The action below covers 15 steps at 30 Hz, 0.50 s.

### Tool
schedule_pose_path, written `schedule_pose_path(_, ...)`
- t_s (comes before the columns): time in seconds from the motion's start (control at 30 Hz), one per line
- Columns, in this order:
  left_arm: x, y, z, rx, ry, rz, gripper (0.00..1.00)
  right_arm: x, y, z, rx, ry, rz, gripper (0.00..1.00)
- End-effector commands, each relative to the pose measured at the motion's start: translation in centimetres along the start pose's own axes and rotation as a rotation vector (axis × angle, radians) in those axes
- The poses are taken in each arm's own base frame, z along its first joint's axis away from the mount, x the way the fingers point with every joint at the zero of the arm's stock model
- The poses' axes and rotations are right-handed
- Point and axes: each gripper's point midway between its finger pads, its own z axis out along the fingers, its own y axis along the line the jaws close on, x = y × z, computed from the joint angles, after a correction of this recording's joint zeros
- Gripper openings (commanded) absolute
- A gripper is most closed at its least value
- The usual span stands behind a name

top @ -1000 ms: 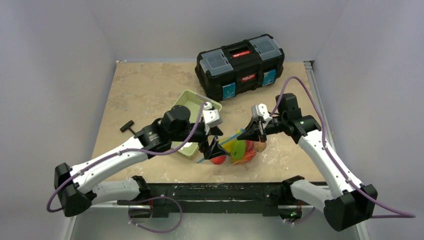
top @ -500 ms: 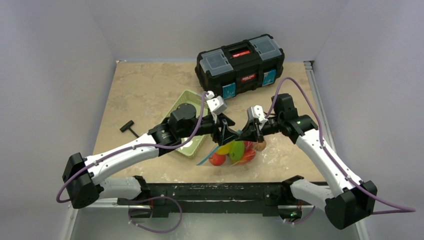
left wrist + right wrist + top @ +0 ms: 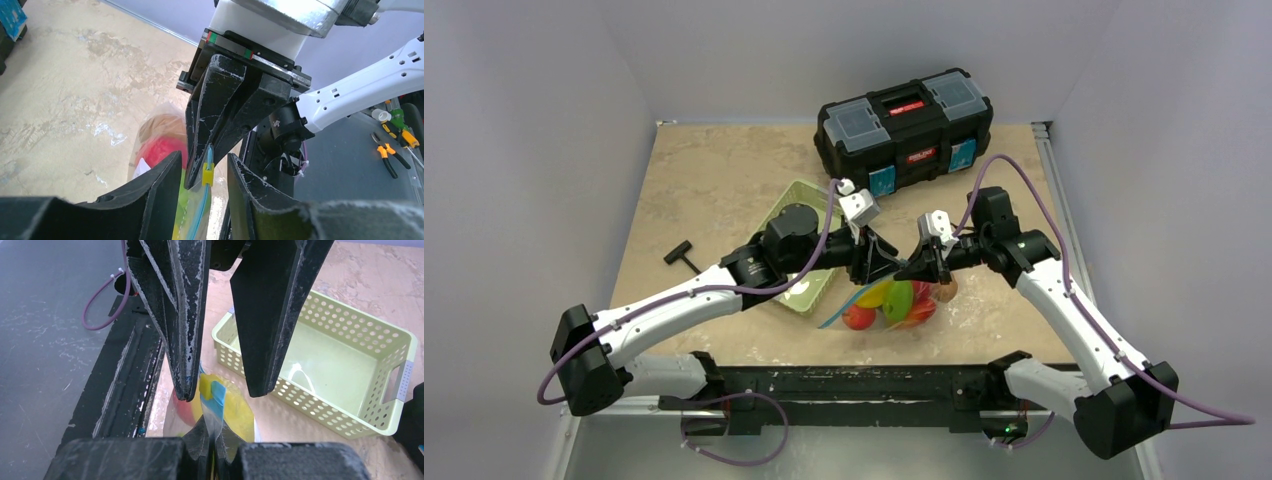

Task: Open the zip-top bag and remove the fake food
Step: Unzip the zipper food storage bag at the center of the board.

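The zip-top bag [image 3: 894,305] hangs clear and crinkly between my two grippers, just above the table. The fake food [image 3: 897,300] shows through it: red, green, yellow and brown pieces. My right gripper [image 3: 212,437] is shut on the bag's teal-blue zip strip [image 3: 216,400]. A yellow slider [image 3: 206,386] sits on the strip just beyond its fingertips. My left gripper [image 3: 204,167] faces the right one, open, its fingers [image 3: 187,340] standing either side of the slider [image 3: 208,174] with a gap on both sides.
A pale green lattice basket [image 3: 804,215] lies under the left arm, left of the bag. A black toolbox [image 3: 909,130] stands at the back. A small black T-handle [image 3: 680,256] lies at the table's left. The black base rail [image 3: 844,385] runs along the near edge.
My left gripper has moved sideways to the zip strip, facing the right gripper, and its jaws have narrowed round the slider. The right gripper keeps its hold.
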Motion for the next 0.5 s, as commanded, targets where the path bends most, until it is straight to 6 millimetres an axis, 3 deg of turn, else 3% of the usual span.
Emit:
schedule_pose_path(0.0,-0.99,-0.67,-0.03,0.018,0.003,0.007,0.38,-0.68,-0.08,-0.1,0.009,-0.015,-0.031,0.0)
schedule_pose_path(0.3,-0.16,-0.46,0.21,0.016,0.033,0.003,0.37,-0.68,-0.06,-0.06,0.009,-0.016,-0.027,0.0)
schedule_pose_path(0.47,-0.52,-0.98,0.36,0.047,0.018,0.007,0.03,-0.64,-0.03,-0.05,0.008,-0.017,-0.023,0.0)
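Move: The yellow zip slider sits about 2 cm below the left hand point and roughly 1 cm nearer the base. The green basket's centre lies some 17 cm to the left hand's left and 2 cm farther out, the red apple in the bag about 6 cm left and 11 cm back, and the green pepper 2 cm right and 8 cm back; all three are well below. From the right hand, the slider is about 3 cm left and 1 cm up. Lower the half-open left gripper a little over 2 cm, straight down around the yellow slider, tipping its fingertips down about 5 degrees. Once down there, shut the fingers to pinch the slider from both sides. Keep the right gripper still and closed on the bag just beside the slider, holding up that end of the zip. ##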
